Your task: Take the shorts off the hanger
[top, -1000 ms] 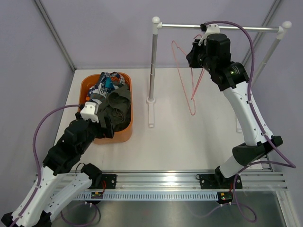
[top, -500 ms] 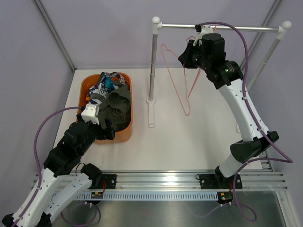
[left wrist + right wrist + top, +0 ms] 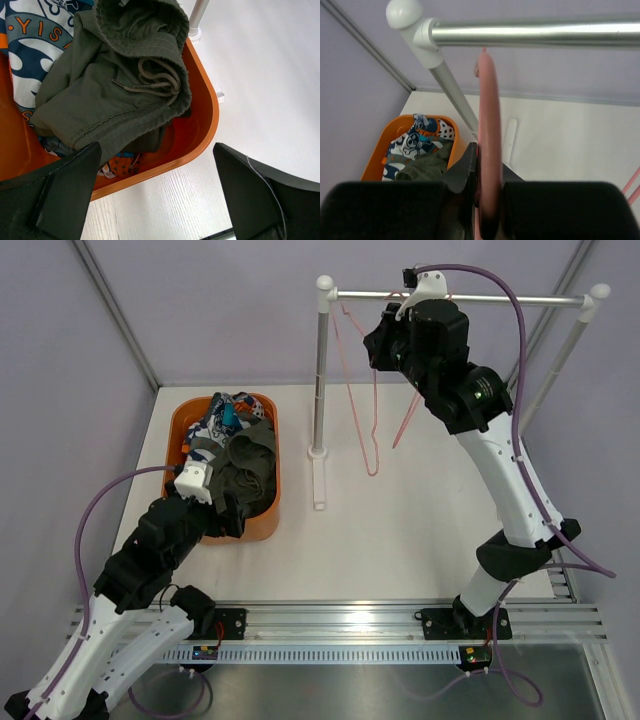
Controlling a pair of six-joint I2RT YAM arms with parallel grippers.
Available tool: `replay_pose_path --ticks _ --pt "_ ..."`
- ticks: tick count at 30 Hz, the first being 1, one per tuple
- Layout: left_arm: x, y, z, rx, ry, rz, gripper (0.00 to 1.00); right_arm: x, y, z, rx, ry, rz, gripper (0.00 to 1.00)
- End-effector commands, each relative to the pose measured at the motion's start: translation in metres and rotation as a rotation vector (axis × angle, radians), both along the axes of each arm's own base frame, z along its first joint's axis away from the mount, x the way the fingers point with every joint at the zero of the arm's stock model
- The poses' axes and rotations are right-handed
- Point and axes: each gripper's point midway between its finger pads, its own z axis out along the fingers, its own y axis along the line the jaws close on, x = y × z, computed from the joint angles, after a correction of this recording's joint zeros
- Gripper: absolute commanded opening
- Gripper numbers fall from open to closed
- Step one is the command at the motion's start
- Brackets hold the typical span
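Observation:
Both shorts lie in the orange basket (image 3: 262, 525): the olive-green pair (image 3: 248, 465) on top, the printed pair (image 3: 215, 420) behind it. The left wrist view shows the olive shorts (image 3: 115, 85) with their drawstring and the printed shorts (image 3: 35, 40). My left gripper (image 3: 228, 515) hangs open over the basket's near right rim (image 3: 200, 145), its jaws wide apart with nothing between them (image 3: 157, 200). The bare pink hanger (image 3: 356, 405) carries no cloth. My right gripper (image 3: 385, 340) is shut on the hanger (image 3: 489, 125) just below the rail (image 3: 535, 32).
The metal rail (image 3: 500, 300) spans two uprights. The left post (image 3: 320, 390) stands on a white foot next to the basket. Purple cables loop off both arms. Grey walls close the table at the back and left.
My right arm has swung the hanger left and up toward the rail's left end. The left arm has barely moved and stays open.

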Motion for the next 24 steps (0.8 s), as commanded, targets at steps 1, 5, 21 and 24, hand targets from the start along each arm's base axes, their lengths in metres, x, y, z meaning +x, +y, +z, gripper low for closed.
replay_pose_path --ticks 1,5,21,24 --pt "0.002 -0.008 0.010 -0.022 -0.043 -0.038 0.99 0.022 -0.011 0.006 -0.059 -0.037 -0.107 0.00" --pt "0.002 -0.008 0.009 -0.019 -0.037 -0.039 0.99 0.034 -0.013 0.008 -0.087 -0.053 -0.126 0.00" --pt "0.002 -0.009 0.006 -0.013 -0.030 -0.040 0.99 0.081 -0.039 -0.005 -0.096 -0.059 -0.179 0.00" --pt "0.002 -0.009 0.006 -0.013 -0.029 -0.039 0.99 0.085 -0.041 -0.014 -0.110 -0.040 -0.184 0.00"
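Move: The right hand holds the empty pink hanger, and the rail spot it is headed for lies about 10 cm ahead, 3 cm right and 5 cm above. The rail's white left corner is some 10 cm ahead, 10 cm left and 5 cm above; the other hanger hangs roughly 8 cm ahead, 14 cm right and 10 cm below. From the left hand, that rail spot is about 30 cm ahead, 30 cm right and 30 cm up. Right hand carries the pinched hanger forward about 8 cm to the rail, drifting right and turning slightly clockwise. ##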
